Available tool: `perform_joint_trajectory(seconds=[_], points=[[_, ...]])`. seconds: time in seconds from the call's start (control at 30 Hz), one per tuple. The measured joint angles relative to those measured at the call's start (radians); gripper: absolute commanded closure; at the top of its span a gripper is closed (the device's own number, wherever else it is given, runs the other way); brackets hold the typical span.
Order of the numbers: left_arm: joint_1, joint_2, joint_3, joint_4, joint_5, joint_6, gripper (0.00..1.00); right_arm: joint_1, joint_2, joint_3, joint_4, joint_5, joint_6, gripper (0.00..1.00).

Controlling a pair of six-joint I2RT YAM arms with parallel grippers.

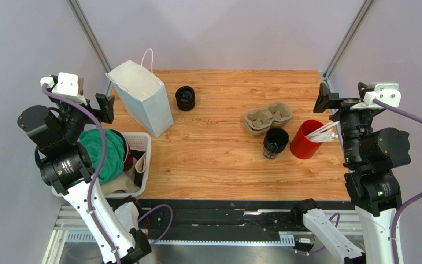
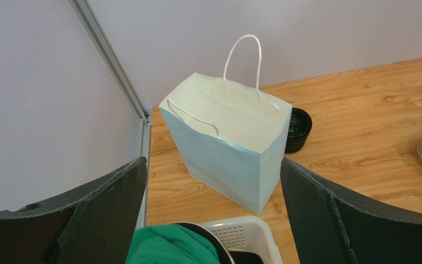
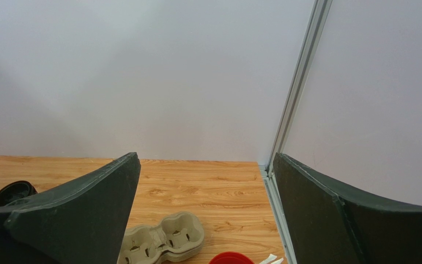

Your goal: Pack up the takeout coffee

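Observation:
The takeout coffee (image 1: pixel 275 143), a small black cup, stands upright on the wooden table just in front of the cardboard cup tray (image 1: pixel 268 117), which also shows in the right wrist view (image 3: pixel 163 242). A white paper bag (image 1: pixel 141 96) stands open at the back left (image 2: pixel 229 143). My left gripper (image 1: pixel 93 105) hangs open over the table's left edge, short of the bag (image 2: pixel 212 162). At the right edge my right gripper (image 1: pixel 344 94) is open and empty, above and right of the tray (image 3: pixel 206 157). The cup is out of both wrist views.
A red cup (image 1: pixel 307 140) with white straws stands right of the black cup. A short black ribbed round thing (image 1: pixel 185 98) sits right of the bag (image 2: pixel 298 129). A white basket (image 1: pixel 141 148) holding green cloth (image 1: pixel 106 154) stands at the front left. Metal frame posts rise at the back corners.

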Motion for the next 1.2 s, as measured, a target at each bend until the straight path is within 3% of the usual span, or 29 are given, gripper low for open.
perform_joint_trajectory(seconds=[0.67, 0.93, 1.2], points=[[-0.026, -0.012, -0.054, 0.045, 0.133, 0.032, 0.01, 0.004, 0.042, -0.045, 0.005, -0.015, -0.085, 0.01], [-0.314, 0.129, -0.048, 0.041, -0.025, 0.137, 0.01, 0.004, 0.067, -0.1, -0.016, -0.162, -0.127, 0.01], [-0.534, 0.387, 0.089, 0.006, -0.201, 0.202, 0.01, 0.004, 0.002, -0.214, -0.096, -0.283, -0.186, 0.01]])
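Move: From the left gripper, the stack of black lids lies about 25 cm ahead, 17 cm right and 38 cm below; the paper bag stands some 20 cm ahead, 5 cm right, its middle 28 cm below. From the right gripper, the coffee cup is roughly 8 cm ahead, 7 cm left and 42 cm below. The carton tray lies about 11 cm beyond that cup, the red cup some 12 cm to the right of it. Bring the left gripper forward and right, about 11 cm out and 8 cm across, sinking towards the bag's mouth and the black lids while it turns some 20 degrees clockwise and tips down. Meanwhile lower the right one about 11 cm and shift it left towards the coffee cup, rolling its left side down, tipping its nose down and turning counter-clockwise. Keep both open, touching nothing. ##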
